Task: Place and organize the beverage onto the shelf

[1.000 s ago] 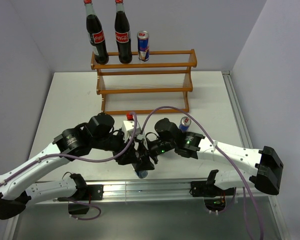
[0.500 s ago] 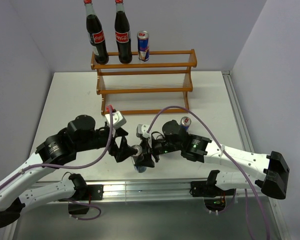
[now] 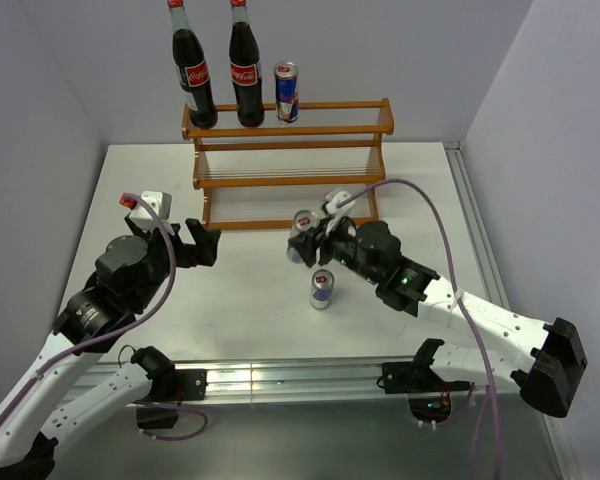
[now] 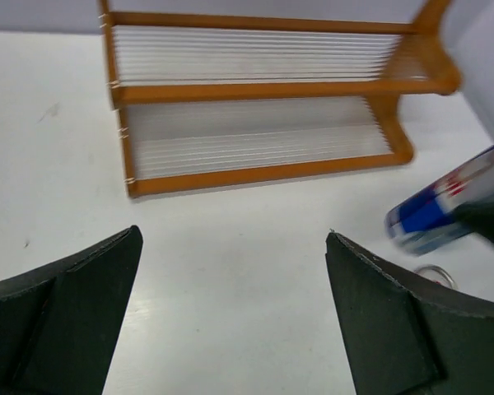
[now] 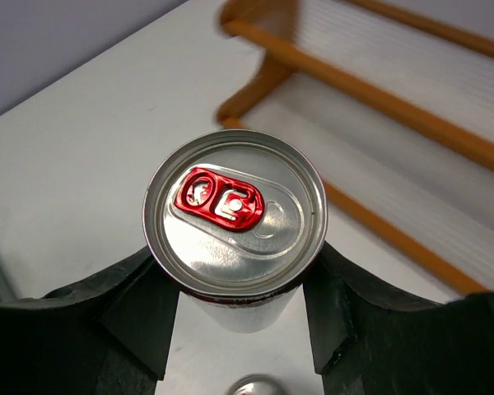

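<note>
The orange-brown shelf (image 3: pixel 290 181) stands at the back of the table; it also shows in the left wrist view (image 4: pixel 255 90) and the right wrist view (image 5: pixel 395 237). Two cola bottles (image 3: pixel 194 72) (image 3: pixel 245 72) and one can (image 3: pixel 287 92) stand on its top tier at the left. My right gripper (image 3: pixel 302 240) (image 5: pixel 235 255) is shut on an upright silver-blue can (image 3: pixel 302 224) (image 5: pixel 235 216) (image 4: pixel 445 206), held just in front of the bottom tier. Another can (image 3: pixel 322 288) stands on the table below it. My left gripper (image 3: pixel 202 243) (image 4: pixel 235 234) is open and empty, left of the shelf's front.
Grey walls close in the white table (image 3: pixel 140 200) on the left, back and right. A metal rail (image 3: pixel 300 375) runs along the near edge by the arm bases. Purple cables loop over both arms.
My left gripper has opened and drawn back to the left, away from the cans. The right gripper has carried its can up and away from the near edge toward the shelf.
</note>
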You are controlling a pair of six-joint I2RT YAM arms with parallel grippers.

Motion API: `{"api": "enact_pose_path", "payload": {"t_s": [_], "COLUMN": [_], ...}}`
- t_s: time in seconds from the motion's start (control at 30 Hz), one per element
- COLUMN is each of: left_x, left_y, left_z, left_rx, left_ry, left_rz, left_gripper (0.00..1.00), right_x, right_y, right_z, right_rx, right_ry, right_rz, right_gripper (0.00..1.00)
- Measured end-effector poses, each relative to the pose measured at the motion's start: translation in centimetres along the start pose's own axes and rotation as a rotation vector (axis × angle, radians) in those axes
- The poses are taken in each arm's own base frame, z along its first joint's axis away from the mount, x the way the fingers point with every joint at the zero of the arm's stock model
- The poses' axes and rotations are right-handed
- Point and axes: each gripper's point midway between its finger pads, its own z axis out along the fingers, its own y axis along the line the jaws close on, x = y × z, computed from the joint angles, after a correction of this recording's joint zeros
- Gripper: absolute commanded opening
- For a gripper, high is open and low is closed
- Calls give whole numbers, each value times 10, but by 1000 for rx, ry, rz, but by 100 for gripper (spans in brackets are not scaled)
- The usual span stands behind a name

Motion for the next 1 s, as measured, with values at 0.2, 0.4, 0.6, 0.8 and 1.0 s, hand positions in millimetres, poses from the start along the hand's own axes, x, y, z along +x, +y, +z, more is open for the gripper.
{"api": "enact_pose_path", "payload": {"t_s": [0.2,0.4,0.6,0.8,1.0], "left_x": [22,44,45,51,55], "left_y": [36,48,51,51,50], "left_z": [22,32,32,36,37], "left_rx": [-218,-299,-310,-312,-308], "left_ry": [68,152,155,175,191], "left_rz": [-11,31,37,45,50], "left_gripper": [99,99,100,99,100], "right_x": [-32,-89,-158,-205,-205], "right_y": [-77,-133,-173,-195,-220], "right_z": [6,18,38,68,95], "right_rx": [242,415,511,522,530], "right_ry": [-76,-167,-249,-256,-180], "right_rz": [6,-4,-26,-60,-104], "right_gripper": [0,0,0,0,0]}}
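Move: The right hand holds a can. The free spot for it on the top shelf lies some 27 cm ahead, 7 cm to the right and 14 cm up. The shelved can stands about 26 cm ahead, 3 cm left and 14 cm up; the nearer coke bottle is beyond it, 26 cm ahead, 12 cm left, 17 cm up. A table can is roughly 6 cm back, 5 cm right, 13 cm below. From the left hand the spot is about 29 cm ahead, 28 cm right, 14 cm up. Still pinched upright between the right fingers, the can is carried forward about 26 cm and up some 17 cm, drifting right at first, to the free spot right of the shelved can; the wrist turns roughly 30 degrees clockwise, and the rise ends in a slight dip. The empty left hand, wide open, sinks about 7 cm and edges forward and left. ##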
